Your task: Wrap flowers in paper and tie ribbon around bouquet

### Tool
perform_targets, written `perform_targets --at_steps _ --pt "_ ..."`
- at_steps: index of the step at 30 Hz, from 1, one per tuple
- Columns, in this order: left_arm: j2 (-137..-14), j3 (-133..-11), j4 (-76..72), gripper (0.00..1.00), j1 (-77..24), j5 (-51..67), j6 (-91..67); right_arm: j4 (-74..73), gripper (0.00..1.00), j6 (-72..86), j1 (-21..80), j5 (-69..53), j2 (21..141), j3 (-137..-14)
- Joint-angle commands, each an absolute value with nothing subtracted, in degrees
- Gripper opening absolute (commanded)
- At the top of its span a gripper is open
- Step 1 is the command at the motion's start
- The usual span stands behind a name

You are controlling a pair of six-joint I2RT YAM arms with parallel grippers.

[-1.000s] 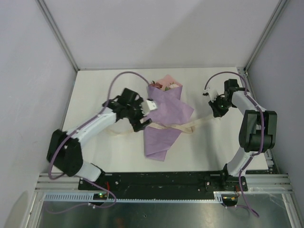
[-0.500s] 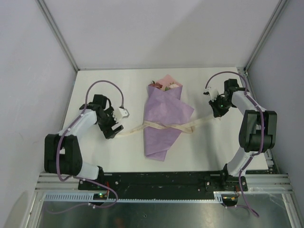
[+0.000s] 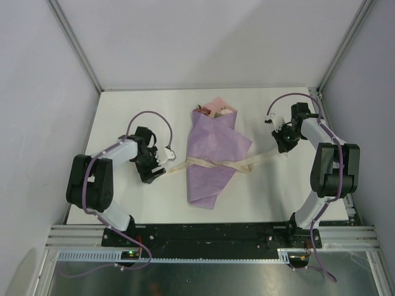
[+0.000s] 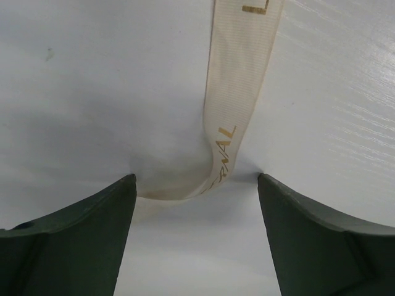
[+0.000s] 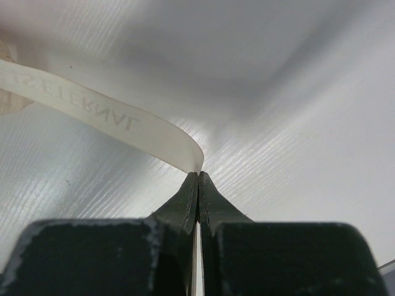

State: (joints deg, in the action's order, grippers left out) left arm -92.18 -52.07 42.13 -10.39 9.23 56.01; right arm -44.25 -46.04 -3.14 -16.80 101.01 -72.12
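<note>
The bouquet (image 3: 213, 157) lies mid-table, a lilac paper (image 3: 207, 185) cone with the flowers (image 3: 213, 111) at its far end. A cream ribbon (image 3: 213, 163) runs across its waist from left to right. My left gripper (image 3: 162, 164) stands open at the ribbon's left end. In the left wrist view that ribbon (image 4: 237, 92) end curls on the table just ahead of the gap in the gripper (image 4: 196, 180), and neither finger touches it. My right gripper (image 3: 282, 147) is shut on the ribbon's right end. In the right wrist view the strip (image 5: 92, 108) leaves the closed tips of the gripper (image 5: 197, 174) leftward.
The white table (image 3: 123, 111) is walled by grey panels on the left, back and right. A black rail (image 3: 216, 234) with both arm bases runs along the near edge. Purple cables loop above each wrist.
My left arm pulled back leftward from the bouquet, then came in again a little to the right, at the ribbon's left end. The right arm held still.
</note>
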Motion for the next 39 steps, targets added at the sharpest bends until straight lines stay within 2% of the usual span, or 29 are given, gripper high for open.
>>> perform_targets --at_steps 1,4,12,13,21,27,34,39 --pt "-93.94 -53.47 39.39 0.80 -11.29 6.86 58.03 -44.80 0.00 -45.86 -3.16 -15.78 100.09 -73.92" --pt "-94.43 -54.17 39.98 0.65 -11.90 6.07 58.27 -44.94 0.00 -46.29 -3.24 -15.58 100.28 -73.96" --pt "-95.60 -55.76 40.47 0.07 -12.05 4.87 56.11 -45.65 0.00 -46.95 -3.27 -15.34 100.28 -74.25" --pt "-95.70 -56.23 40.45 0.04 -11.91 4.77 55.35 -45.76 0.00 -47.08 -3.31 -15.14 100.19 -74.30" --pt "-92.45 -68.48 41.76 0.00 -2.06 8.61 43.52 -47.95 0.00 -49.47 -7.49 -12.59 97.88 -75.04" --pt "-96.55 -81.79 43.39 0.00 6.01 8.15 36.06 -48.15 0.00 -52.41 -12.77 -9.57 97.21 -75.96" --pt "-102.66 -87.21 44.27 0.00 12.00 5.58 32.01 -47.30 0.00 -55.59 -19.64 -6.96 98.39 -76.02" --pt "-104.17 -86.87 45.12 0.00 12.63 8.05 31.75 -47.11 0.00 -54.78 -20.33 -7.85 99.79 -76.03"
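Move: The left hand is down at table level, with the ribbon's left tail lying between its open fingers. The wrapped bouquet's middle is about 22 cm to its right and 7 cm farther out, and the flower heads sit some 18 cm beyond that middle. The right hand already holds the other ribbon end. From this hand the bouquet's middle lies roughly 28 cm left and 2 cm back, and the ribbon fold by the paper's right edge about 15 cm left and 5 cm back. Staying low, the left hand first closes its fingers to pinch the ribbon tail, then sweeps quickly forward, left and up, away from the bouquet, about 15 cm out and 13 cm left, turning some 45 degrees counter-clockwise and sinking a few centimetres at the end. The right hand, still pinching its end, pulls right about 13 cm in the opposite direction. ##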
